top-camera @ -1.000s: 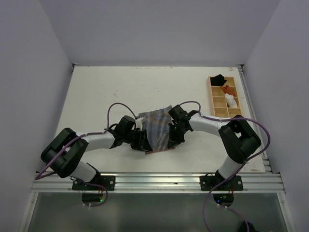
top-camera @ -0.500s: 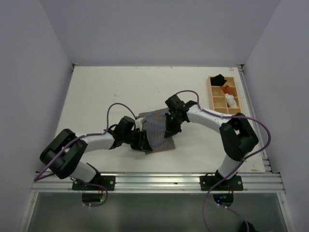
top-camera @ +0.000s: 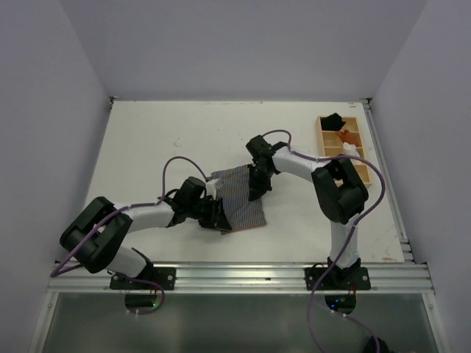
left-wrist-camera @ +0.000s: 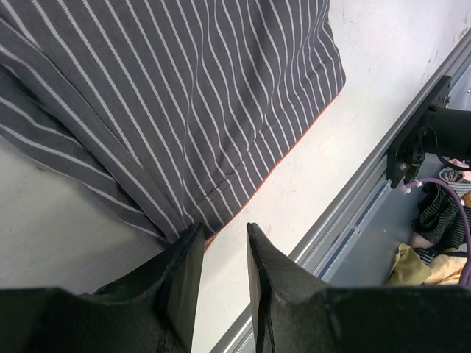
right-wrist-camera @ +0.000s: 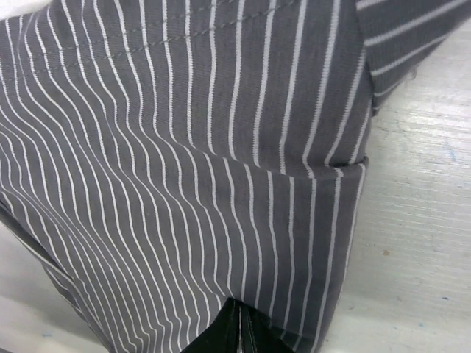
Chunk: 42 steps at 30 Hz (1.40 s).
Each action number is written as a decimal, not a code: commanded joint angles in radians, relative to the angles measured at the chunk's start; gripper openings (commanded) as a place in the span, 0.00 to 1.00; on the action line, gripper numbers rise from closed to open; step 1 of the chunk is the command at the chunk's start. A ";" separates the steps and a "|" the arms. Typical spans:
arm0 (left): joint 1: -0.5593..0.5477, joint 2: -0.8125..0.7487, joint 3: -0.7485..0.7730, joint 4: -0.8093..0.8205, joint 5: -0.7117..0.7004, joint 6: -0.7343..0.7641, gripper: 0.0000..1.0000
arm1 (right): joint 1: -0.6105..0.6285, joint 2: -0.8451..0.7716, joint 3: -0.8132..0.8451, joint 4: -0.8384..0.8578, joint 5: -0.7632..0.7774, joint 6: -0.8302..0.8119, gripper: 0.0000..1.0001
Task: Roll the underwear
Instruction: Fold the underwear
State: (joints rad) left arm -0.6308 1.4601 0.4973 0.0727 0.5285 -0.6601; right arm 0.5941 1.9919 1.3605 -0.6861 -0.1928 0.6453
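Observation:
The underwear [top-camera: 241, 200], grey with fine white stripes, lies partly folded on the white table [top-camera: 169, 147] between the two arms. My right gripper [top-camera: 257, 188] is at its far right edge. In the right wrist view that gripper [right-wrist-camera: 239, 307] is shut, pressing on top of the underwear [right-wrist-camera: 221, 147]. My left gripper [top-camera: 214, 214] is at the near left corner. In the left wrist view its jaws [left-wrist-camera: 222, 229] stand apart over bare table, the left fingertip [left-wrist-camera: 193, 234] touching the orange-edged hem of the underwear [left-wrist-camera: 184, 110].
A wooden compartment tray [top-camera: 322, 151] at the back right holds a black bundle [top-camera: 333, 120], an orange bundle [top-camera: 347, 137] and a white bundle [top-camera: 353, 154]. A metal rail [top-camera: 243, 276] runs along the table's near edge, close to the left gripper [left-wrist-camera: 353, 213].
My right gripper has moved up and to the left over the cloth, and its arm has swung away from the front. The underwear looks about as wide as before. The left arm has stayed put.

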 commanded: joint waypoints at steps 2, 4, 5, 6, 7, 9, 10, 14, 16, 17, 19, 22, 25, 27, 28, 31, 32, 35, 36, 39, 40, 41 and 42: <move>-0.001 0.005 -0.025 -0.137 -0.125 0.076 0.36 | -0.033 -0.005 0.097 -0.070 0.095 -0.042 0.09; -0.001 -0.001 -0.025 -0.142 -0.125 0.076 0.36 | -0.046 0.008 0.149 -0.084 0.105 -0.045 0.09; -0.001 -0.001 -0.025 -0.143 -0.127 0.077 0.36 | -0.056 0.037 0.169 -0.098 0.107 -0.049 0.09; -0.001 -0.003 -0.026 -0.146 -0.127 0.079 0.36 | -0.059 0.054 0.189 -0.104 0.105 -0.053 0.09; -0.001 -0.004 -0.026 -0.148 -0.127 0.080 0.36 | -0.062 0.071 0.227 -0.110 0.107 -0.062 0.09; -0.001 -0.006 -0.028 -0.145 -0.124 0.079 0.36 | -0.062 0.128 0.280 -0.121 0.104 -0.072 0.10; -0.001 -0.004 -0.028 -0.142 -0.122 0.077 0.36 | -0.060 0.148 0.298 -0.130 0.099 -0.081 0.10; -0.001 0.002 -0.005 -0.136 -0.107 0.062 0.38 | -0.063 0.177 0.331 -0.148 0.098 -0.093 0.11; -0.001 -0.001 0.021 -0.143 -0.094 0.053 0.40 | -0.063 0.159 0.341 -0.164 0.107 -0.110 0.12; -0.001 -0.003 0.042 -0.157 -0.091 0.056 0.43 | -0.065 0.150 0.345 -0.171 0.116 -0.116 0.12; 0.012 -0.035 0.131 -0.258 -0.090 0.059 0.48 | -0.065 0.108 0.371 -0.219 0.121 -0.134 0.13; 0.069 -0.139 0.222 -0.350 -0.085 0.042 0.57 | -0.063 0.013 0.384 -0.257 0.139 -0.121 0.16; 0.120 -0.172 0.355 -0.425 -0.137 0.043 0.62 | -0.050 -0.079 0.370 -0.274 0.150 -0.084 0.20; 0.158 -0.144 0.438 -0.491 -0.195 0.063 0.63 | -0.030 -0.114 0.353 -0.282 0.156 -0.069 0.21; 0.172 -0.133 0.454 -0.502 -0.220 0.069 0.63 | 0.005 -0.136 0.350 -0.291 0.173 -0.055 0.22; 0.244 -0.066 0.486 -0.527 -0.294 0.112 0.61 | 0.122 -0.148 0.338 -0.283 0.222 -0.027 0.22; 0.270 -0.031 0.491 -0.539 -0.298 0.119 0.60 | 0.153 -0.142 0.338 -0.277 0.228 -0.019 0.22; 0.390 -0.001 0.488 -0.528 -0.303 0.116 0.60 | 0.272 -0.098 0.344 -0.271 0.303 0.028 0.27; 0.455 0.009 0.488 -0.527 -0.300 0.114 0.61 | 0.327 -0.091 0.341 -0.264 0.329 0.037 0.29; 0.578 0.011 0.480 -0.521 -0.283 0.103 0.61 | 0.397 -0.033 0.362 -0.243 0.336 0.027 0.33; 0.607 0.009 0.466 -0.513 -0.272 0.102 0.61 | 0.410 -0.007 0.377 -0.271 0.340 0.019 0.34; 0.656 0.005 0.458 -0.508 -0.269 0.099 0.61 | 0.427 0.031 0.406 -0.286 0.372 0.011 0.34; 0.680 0.005 0.454 -0.507 -0.271 0.096 0.61 | 0.456 0.050 0.419 -0.300 0.384 -0.005 0.34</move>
State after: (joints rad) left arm -0.0208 1.4891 0.9668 -0.4328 0.2546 -0.5789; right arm 1.0283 1.9884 1.7172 -0.9417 0.1001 0.6464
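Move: The underwear's middle lies some 4 cm left of the right hand, about level with it and a centimetre or two below. From that hand, the near-left corner is roughly 12 cm back and 9 cm left, the far edge about 9 cm ahead and 2 cm left. From the left hand, still at that corner, the underwear's middle is about 9 cm ahead, 4 cm right and 2 cm below. Both hands open: the right hops about 7 cm forward over underwear, then lifts left-back; left lifts off forward-left. ##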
